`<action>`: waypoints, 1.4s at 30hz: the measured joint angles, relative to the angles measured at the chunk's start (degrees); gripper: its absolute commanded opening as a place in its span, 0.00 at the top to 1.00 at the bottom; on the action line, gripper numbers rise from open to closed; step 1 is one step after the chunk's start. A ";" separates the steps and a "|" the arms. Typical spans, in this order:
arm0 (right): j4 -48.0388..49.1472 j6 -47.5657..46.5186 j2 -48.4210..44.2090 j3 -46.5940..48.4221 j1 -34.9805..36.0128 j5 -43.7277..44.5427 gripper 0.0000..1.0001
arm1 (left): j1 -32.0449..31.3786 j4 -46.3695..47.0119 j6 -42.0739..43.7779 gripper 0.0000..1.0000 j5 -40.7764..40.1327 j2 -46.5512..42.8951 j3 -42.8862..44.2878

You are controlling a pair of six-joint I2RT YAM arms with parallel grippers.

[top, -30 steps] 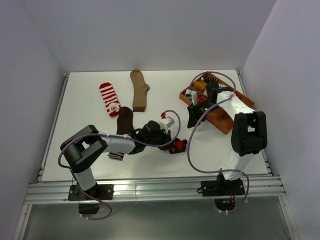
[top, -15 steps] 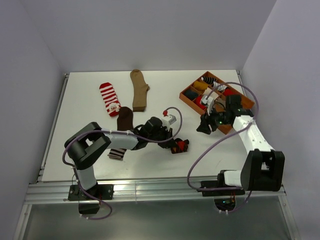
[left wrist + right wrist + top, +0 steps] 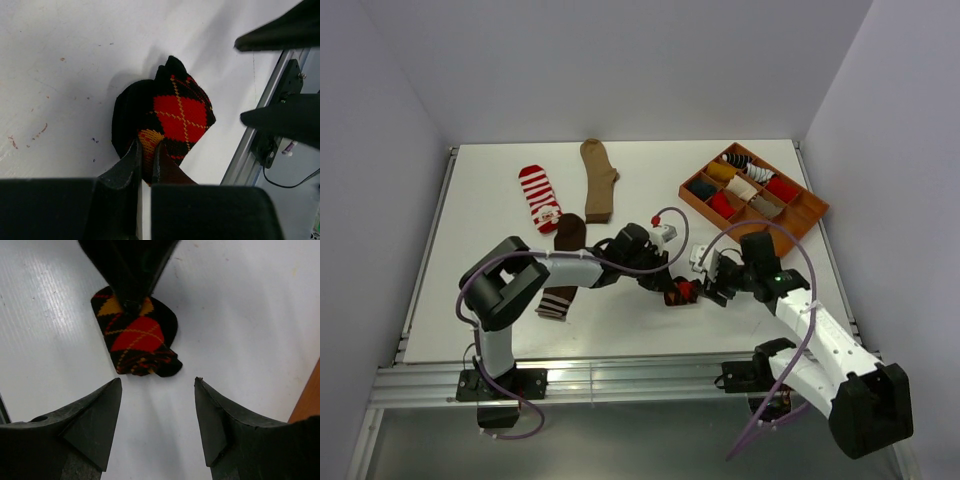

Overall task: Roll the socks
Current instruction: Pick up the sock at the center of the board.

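A rolled black sock with orange-red argyle diamonds (image 3: 681,293) lies on the white table between both grippers. My left gripper (image 3: 667,284) is shut on its near edge (image 3: 180,112), with the fabric pinched between the fingertips (image 3: 134,155). My right gripper (image 3: 706,284) hovers just right of the roll, jaws open wide and empty. In the right wrist view the roll (image 3: 136,342) lies a little beyond the open gripper (image 3: 157,382). A red-and-white striped sock (image 3: 539,197), a tan sock (image 3: 597,180) and a dark brown sock (image 3: 568,238) lie flat at the left.
A wooden divided tray (image 3: 807,212) with several rolled socks in its compartments stands at the back right. The table's near edge with its metal rail (image 3: 620,370) runs in front of the grippers. Walls close in on three sides.
My right arm has swung from over the tray down to the argyle roll, its jaws widening on the way. The left gripper has shifted slightly right, still gripping the sock.
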 measured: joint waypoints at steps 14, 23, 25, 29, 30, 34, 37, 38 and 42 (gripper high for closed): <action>8.22 0.24 -0.66 -5.22 17.66 15.98 0.32 | 2.32 -4.68 -1.20 1.00 6.29 3.56 4.55; 11.30 -0.02 2.40 -6.29 24.06 22.43 0.32 | 3.37 -7.63 -1.42 1.00 8.92 5.22 6.99; 11.82 -0.26 2.82 -6.62 24.98 23.61 0.32 | 3.54 -8.48 -1.42 1.00 9.51 5.64 7.74; 13.38 -1.18 5.27 -6.62 25.99 25.57 0.32 | 3.93 -9.97 -1.42 1.00 10.56 6.54 8.98; 13.81 -1.55 6.21 -6.62 26.16 26.12 0.32 | 4.04 -10.34 -1.44 1.00 10.86 6.78 9.31; 15.32 -3.10 8.81 -6.62 26.51 27.67 0.32 | 4.39 -11.91 -1.42 1.00 11.91 7.65 10.71; 16.41 -4.15 11.04 -6.56 26.80 28.52 0.32 | 4.61 -13.09 -1.42 1.00 12.57 8.17 11.65; 16.65 -4.42 11.72 -6.51 26.88 28.72 0.32 | 4.72 -13.55 -1.42 1.00 12.90 8.41 12.04; 17.27 -4.96 14.08 -5.46 27.32 29.44 0.33 | 5.18 -15.04 -1.42 1.00 14.27 9.31 13.31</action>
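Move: Beside the right hand, the partly rolled argyle sock lies about 6 cm to its left, level with it fore and aft, and some 7 cm lower. The sock tray is roughly 20 cm ahead of the right hand and 10 cm to its right; the brown sock is about 36 cm to its left and 7 cm ahead. From the left hand, which already pinches it, the argyle sock's middle is 2 cm right, 1 cm back and 2 cm down. Swinging left about 4 cm and then sinking mostly straight down, some 6.5 cm in all, the right hand brings its open fingers astride the argyle sock, tipping them some 25 degrees steeper towards the table without closing. The left hand keeps its pinch, easing about 1 cm forward as it rolls roughly 15 degrees, its upper side leaning forward. ##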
